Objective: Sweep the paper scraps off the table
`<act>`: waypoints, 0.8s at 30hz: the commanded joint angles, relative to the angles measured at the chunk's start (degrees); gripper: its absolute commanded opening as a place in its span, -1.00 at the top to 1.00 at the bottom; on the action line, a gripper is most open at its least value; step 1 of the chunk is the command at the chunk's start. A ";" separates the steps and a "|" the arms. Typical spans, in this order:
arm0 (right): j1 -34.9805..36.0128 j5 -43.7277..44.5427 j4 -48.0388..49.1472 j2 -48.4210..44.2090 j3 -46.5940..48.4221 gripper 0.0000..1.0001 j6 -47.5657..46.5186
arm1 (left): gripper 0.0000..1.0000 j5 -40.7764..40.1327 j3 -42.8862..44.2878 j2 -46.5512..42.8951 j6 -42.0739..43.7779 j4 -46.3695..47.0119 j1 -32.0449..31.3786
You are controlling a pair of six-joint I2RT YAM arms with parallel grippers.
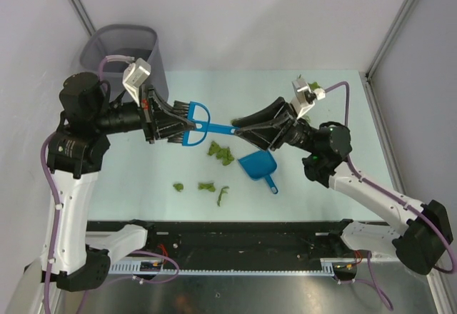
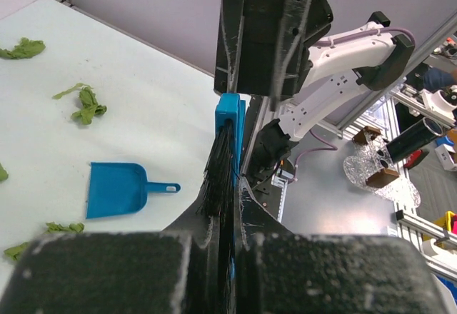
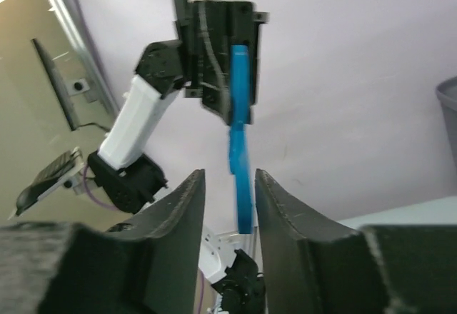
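Note:
My left gripper (image 1: 184, 123) is shut on the black bristle head of a blue brush (image 1: 196, 120) and holds it in the air, handle pointing right. My right gripper (image 1: 234, 129) is open with its jaws on either side of the handle's end. In the right wrist view the handle (image 3: 240, 185) hangs between the fingers, close to the right one, with a gap on the left. Green paper scraps (image 1: 220, 151) lie on the table (image 1: 143, 178) below the brush, with more of them (image 1: 207, 185) nearer the front. In the left wrist view the bristles (image 2: 223, 168) sit pinched between the fingers.
A blue dustpan (image 1: 257, 165) lies on the table under my right gripper, handle toward the front. A grey mesh wastebasket (image 1: 125, 50) stands at the back left, behind my left arm. More green bits (image 1: 313, 87) lie at the back right.

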 commanded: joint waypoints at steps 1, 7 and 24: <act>1.65 7.39 0.44 2.38 0.43 0.22 0.43 | 0.99 1.79 -0.17 -1.36 -0.98 1.62 0.36; 2.36 8.71 -0.61 2.47 0.70 0.03 -0.27 | 1.00 1.71 -0.17 -1.36 -0.98 2.06 0.36; 3.86 6.69 -7.80 1.95 4.13 1.00 -5.80 | 1.00 1.53 -1.75 -1.18 -1.42 3.29 0.36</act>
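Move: The left gripper, shut on the brush's bristle end, has the brush handle running off to its right, its middle some 6 cm away and about level. From the right gripper, half open at the handle's free end, the handle's middle lies about 5 cm to the left, 1 cm ahead and 1 cm lower. The blue dustpan lies roughly 16 cm ahead and 7 cm right of the right gripper, the clump of scraps about 20 cm ahead and 4 cm left, both some 45 cm below. Slide the right gripper leftward about 3 cm along the brush handle towards the left gripper, first dipping forward and down a centimetre or two with a slight tilt of about 5 degrees, then easing a little back. Once the free end sits deeper between the fingers, close them from half open and pinch the handle. Keep the left gripper still, holding the bristle end. ##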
